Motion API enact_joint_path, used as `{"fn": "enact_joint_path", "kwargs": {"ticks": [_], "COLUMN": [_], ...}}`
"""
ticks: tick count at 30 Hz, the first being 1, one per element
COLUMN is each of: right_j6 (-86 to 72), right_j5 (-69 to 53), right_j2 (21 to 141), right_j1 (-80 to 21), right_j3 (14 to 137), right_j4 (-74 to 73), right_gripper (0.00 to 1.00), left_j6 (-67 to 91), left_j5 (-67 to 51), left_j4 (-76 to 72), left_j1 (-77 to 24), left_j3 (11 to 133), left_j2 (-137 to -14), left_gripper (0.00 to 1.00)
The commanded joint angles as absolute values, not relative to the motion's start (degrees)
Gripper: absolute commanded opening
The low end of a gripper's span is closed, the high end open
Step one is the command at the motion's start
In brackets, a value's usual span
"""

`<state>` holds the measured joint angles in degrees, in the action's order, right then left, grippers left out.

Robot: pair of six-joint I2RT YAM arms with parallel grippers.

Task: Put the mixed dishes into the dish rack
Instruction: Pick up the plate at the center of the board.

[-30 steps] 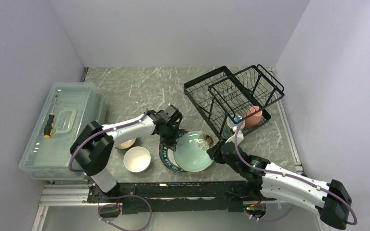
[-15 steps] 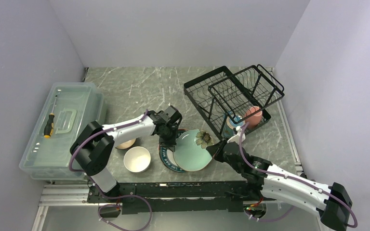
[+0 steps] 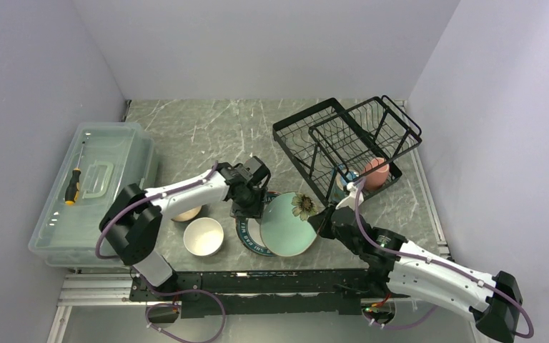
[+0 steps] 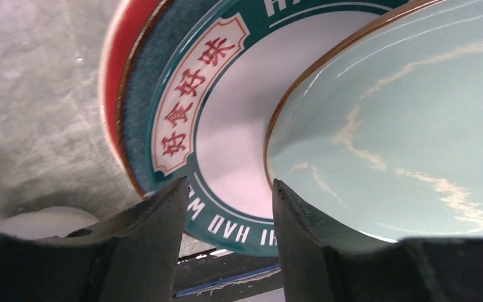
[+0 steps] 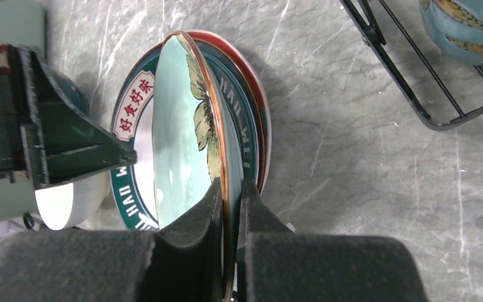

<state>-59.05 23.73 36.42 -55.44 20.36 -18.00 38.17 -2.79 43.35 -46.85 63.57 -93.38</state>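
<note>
The mint-green plate (image 3: pixel 284 227) with its flower is tilted up on edge, leaning over the white plate with a lettered dark rim (image 3: pixel 246 237) and the red plate (image 5: pixel 252 70) beneath. My right gripper (image 5: pixel 229 189) is shut on the mint-green plate's near rim (image 5: pixel 188 113). My left gripper (image 4: pixel 229 185) is open beside the plate's left edge, with nothing between its fingers. The black dish rack (image 3: pixel 343 139) holds a pink mug (image 3: pixel 375 171) and a blue mug (image 3: pixel 343 179). A white bowl (image 3: pixel 203 236) and a brown bowl (image 3: pixel 186 213) stand left of the plates.
A clear plastic box (image 3: pixel 89 207) with a screwdriver (image 3: pixel 71 187) on its lid fills the left side of the table. Grey walls close in the back and both sides. The rack's lower wire edge (image 5: pixel 409 94) lies close to the right of the plate stack.
My left gripper has opened beside the mint-green plate's rim. My right gripper closed on the plate and tipped it further up on edge.
</note>
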Motion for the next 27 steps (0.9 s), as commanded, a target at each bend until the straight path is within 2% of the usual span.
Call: {"fn": "enact_joint_path", "kwargs": {"ticks": [1,18,27], "right_j6": [-53.65,-42.24,-35.31], "right_j5": [25.74,24.8,25.92], "right_j2": [36.06,36.97,39.9], "right_j1": [-55.72,-55.72,-55.72], "right_j3": [26.13,38.19,49.18], "right_j4": [-18.17,-20.56,-22.44], "right_gripper": [0.0,0.0,0.0], "left_j6": [37.49,36.34,35.24], "left_j5": [2.53,7.93,9.73], "left_j4": [47.5,50.23,50.56], "left_j1": [-47.02,-46.94,-46.93], "left_j3": [66.7,67.24,65.02], "left_j2": [-87.6,-74.94,-68.26], "left_gripper": [0.59,0.76,0.81]}}
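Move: The green plate is already pinched by its right rim in the right hand, its middle about 9 cm left, 1 cm back and 3 below. From that hand the dish rack's middle is some 22 cm ahead and 7 right, roughly level, the blue mug 13 ahead and 9 right. From the open left hand, the remaining plate stack's middle is 5 cm right, 2 back and 3 down; the white bowl is 14 left, 7 back. Keeping its pinch on the green plate's right rim, the right hand lifts almost straight up some 10 cm, quickening towards the end, while the wrist tips its fingers up and turns slightly counter-clockwise, under 20 degrees in all. The left hand, already half open and holding nothing, rises about 10 cm off the stack's left side and drifts 4 cm left, opening wider and tilting outward. ##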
